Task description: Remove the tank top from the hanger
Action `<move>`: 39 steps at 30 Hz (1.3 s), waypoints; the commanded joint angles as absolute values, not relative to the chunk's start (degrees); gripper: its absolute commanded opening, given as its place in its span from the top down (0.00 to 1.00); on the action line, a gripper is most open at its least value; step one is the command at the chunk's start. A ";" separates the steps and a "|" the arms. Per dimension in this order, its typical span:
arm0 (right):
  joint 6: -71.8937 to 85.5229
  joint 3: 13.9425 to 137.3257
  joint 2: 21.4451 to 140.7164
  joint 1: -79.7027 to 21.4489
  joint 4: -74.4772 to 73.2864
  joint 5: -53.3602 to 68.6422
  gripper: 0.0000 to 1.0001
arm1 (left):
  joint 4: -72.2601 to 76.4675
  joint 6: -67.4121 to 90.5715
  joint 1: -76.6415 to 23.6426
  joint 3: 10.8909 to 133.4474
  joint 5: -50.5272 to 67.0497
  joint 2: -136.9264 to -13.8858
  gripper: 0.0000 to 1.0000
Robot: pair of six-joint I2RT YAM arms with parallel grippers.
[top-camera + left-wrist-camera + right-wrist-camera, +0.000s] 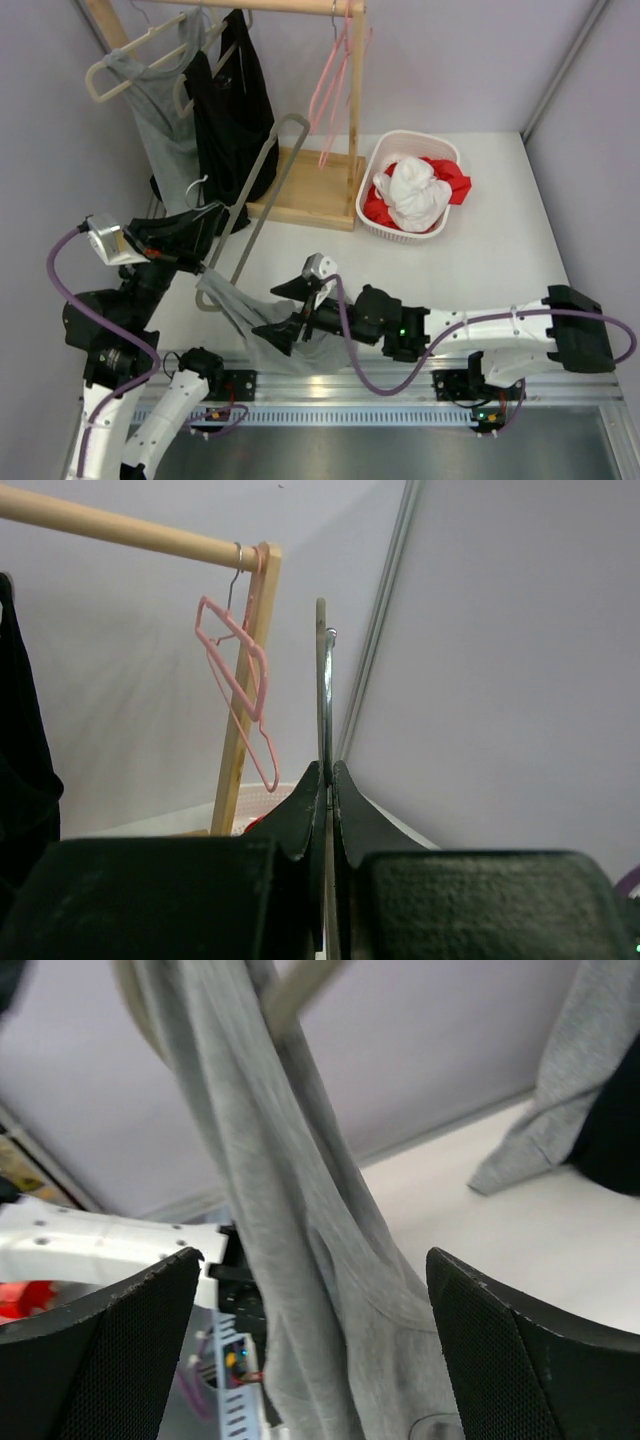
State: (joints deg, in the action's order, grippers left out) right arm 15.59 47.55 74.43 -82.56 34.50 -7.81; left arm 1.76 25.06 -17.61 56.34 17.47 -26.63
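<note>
A grey hanger (265, 180) slants across the table in the top view, with a grey tank top (235, 305) draped from its lower end. My left gripper (212, 235) is shut on the hanger near its hook. In the left wrist view (326, 780) the hanger (321, 680) stands edge-on between the closed fingers. My right gripper (280, 312) is open, its fingers on either side of the hanging tank top. In the right wrist view (310, 1350) the grey cloth (300, 1260) hangs between the wide-apart fingers, below the hanger bar (300, 988).
A wooden rack (300, 200) at the back left holds another grey top (165, 120) on a cream hanger, a black garment (235, 110) and pink hangers (335, 80). A white basket (372, 215) with red and white clothes stands to its right.
</note>
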 commanded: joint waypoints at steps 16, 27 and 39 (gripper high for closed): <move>-0.44 60.12 86.93 -95.87 38.59 -20.66 1.00 | 26.78 29.45 -17.31 44.49 5.19 -25.83 1.00; 4.38 67.17 90.27 -99.05 15.91 -19.32 1.00 | 37.10 33.48 -17.31 42.97 1.76 -36.38 1.00; 20.39 40.18 60.08 -92.39 9.96 -47.88 1.00 | 12.05 26.28 -17.31 55.28 6.15 -31.29 1.00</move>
State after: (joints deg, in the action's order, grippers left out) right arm 15.46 41.50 70.70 -95.33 13.28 -36.60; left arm 17.17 28.45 -17.56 52.10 3.68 -33.19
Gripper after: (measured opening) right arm 0.022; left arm 0.027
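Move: The tank top's cloth lies about 4 cm left of the open right gripper, 1 cm back and some 6 cm below. The hanger's lower end, where the cloth still hangs, is roughly 10 cm to that gripper's left, 2 cm ahead and 2 cm above. From the left gripper, already holding the hanger by its neck, the tank top is about 10 cm back, 8 cm right and 25 cm down; the black top hangs some 18 cm straight ahead, 12 cm lower. Bring the right gripper about 5 cm left and down onto the tank top, shut its fingers on the grey cloth and draw back some 10 cm, then sweep down, forward and right, away from the hanger. Keep the left gripper's hold on the hanger, push it forward about 10 cm towards the black top while sinking slightly, then ease back and up. ##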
